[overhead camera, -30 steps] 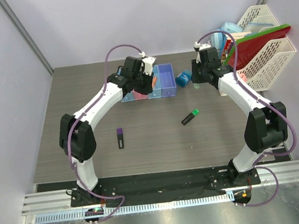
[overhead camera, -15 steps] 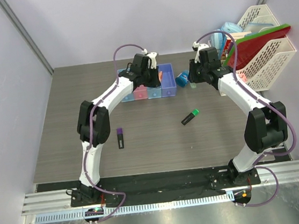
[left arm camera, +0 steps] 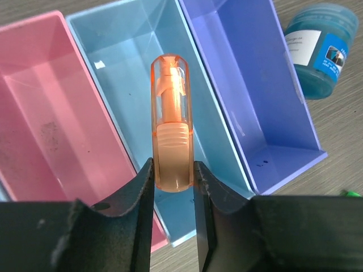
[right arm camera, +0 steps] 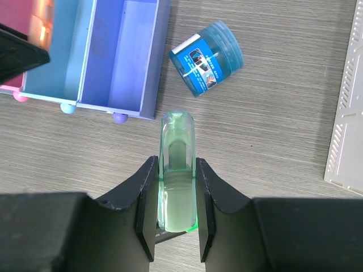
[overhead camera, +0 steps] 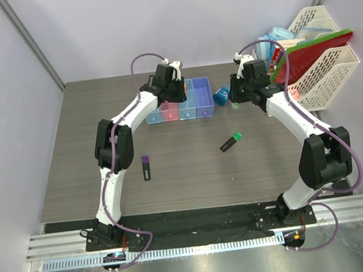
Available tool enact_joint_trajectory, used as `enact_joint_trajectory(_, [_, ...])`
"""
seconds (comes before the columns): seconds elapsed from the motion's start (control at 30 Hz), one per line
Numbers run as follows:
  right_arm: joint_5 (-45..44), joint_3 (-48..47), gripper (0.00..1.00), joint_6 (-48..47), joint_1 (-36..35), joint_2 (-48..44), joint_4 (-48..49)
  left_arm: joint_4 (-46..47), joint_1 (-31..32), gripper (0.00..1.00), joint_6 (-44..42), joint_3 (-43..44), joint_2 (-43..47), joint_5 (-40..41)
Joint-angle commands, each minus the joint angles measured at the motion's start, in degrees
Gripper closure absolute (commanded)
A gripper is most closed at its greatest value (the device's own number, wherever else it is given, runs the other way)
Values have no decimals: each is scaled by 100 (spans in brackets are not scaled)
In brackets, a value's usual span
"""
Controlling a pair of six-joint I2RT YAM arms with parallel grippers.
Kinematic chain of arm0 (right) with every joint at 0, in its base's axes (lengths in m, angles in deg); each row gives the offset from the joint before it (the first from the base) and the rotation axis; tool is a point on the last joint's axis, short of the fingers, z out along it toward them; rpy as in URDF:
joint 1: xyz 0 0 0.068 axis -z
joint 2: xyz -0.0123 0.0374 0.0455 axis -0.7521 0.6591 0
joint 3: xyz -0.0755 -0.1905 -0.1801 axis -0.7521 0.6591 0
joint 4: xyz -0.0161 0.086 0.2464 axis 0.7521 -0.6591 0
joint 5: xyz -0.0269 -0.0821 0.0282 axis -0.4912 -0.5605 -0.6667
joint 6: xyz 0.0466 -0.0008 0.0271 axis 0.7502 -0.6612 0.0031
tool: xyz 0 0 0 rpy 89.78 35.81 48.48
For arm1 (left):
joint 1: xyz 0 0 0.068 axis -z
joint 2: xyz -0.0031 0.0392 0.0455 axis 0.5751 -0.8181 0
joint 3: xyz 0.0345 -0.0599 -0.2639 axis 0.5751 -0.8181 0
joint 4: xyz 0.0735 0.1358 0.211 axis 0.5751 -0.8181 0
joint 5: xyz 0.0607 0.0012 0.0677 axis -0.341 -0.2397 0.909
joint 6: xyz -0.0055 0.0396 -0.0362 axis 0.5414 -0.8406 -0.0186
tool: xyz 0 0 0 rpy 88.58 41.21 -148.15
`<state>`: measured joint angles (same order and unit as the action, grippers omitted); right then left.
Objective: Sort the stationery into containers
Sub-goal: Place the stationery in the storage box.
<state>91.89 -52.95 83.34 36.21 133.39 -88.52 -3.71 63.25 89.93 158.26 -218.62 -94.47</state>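
Note:
My left gripper hangs over the row of containers and is shut on an orange bit, gripped only at its near end. Below the bit lies the middle light blue bin, with the pink bin to its left and the purple-blue bin to its right. To the right of the row, my right gripper is shut on a pale-green bit above the tabletop. A round blue jar lies beside the purple-blue bin. A purple highlighter and a green highlighter lie on the table.
A white lattice file rack with red and green folders stands at the back right, close to my right arm. Its edge shows in the right wrist view. Walls enclose the table at the left, back and right.
My left arm's elbow has swung inward, and its gripper has shifted along the row to above the middle light blue bin. The right arm has barely moved.

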Motion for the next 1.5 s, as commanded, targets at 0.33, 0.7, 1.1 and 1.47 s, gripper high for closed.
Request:
enact_joint_trajectory(0.33, [516, -1030, 89, 132, -63, 919, 352, 293, -1, 36, 166, 146, 208, -62])
enact_joint_trajectory(0.7, [1158, -2717, 89, 281, -537, 2572, 335, -128, -362, 35, -1105, -1433, 2308, 166])
enact_joint_trajectory(1.1, [1281, -3975, 89, 290, -1144, 3733, 203, -1166, -388, 27, -2031, -3578, 3557, 431])
enact_joint_trajectory(1.47, [1140, -4046, 86, 140, -1153, 4094, 203, -1149, -397, 27, -2049, -4450, 3857, 307])
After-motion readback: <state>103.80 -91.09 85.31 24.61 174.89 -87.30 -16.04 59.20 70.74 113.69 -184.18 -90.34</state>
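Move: Just below the left hand's held orange highlighter is the box's third, light blue compartment, its middle roughly 2 cm ahead, 2 cm right and 8 cm down; the pink compartment is 8 cm left of that middle, the violet one 8 cm right. From the right hand, holding the green highlighter, the light blue compartment is about 11 cm ahead, 17 cm left, 15 cm down; the blue jar is 10 cm straight ahead, the green-capped marker 9 cm back. Opening wide almost in place, the left fingers let go of the orange highlighter into the light blue compartment; the hand then lifts clear about 12 cm and swings back-left and down towards the purple-capped marker, tipping steeper. Meanwhile the right hand keeps its grip, carries the green highlighter left some 19 cm and forward 10 to above that compartment, turning counter-clockwise about 20 degrees, and sinks 8 cm in all. ##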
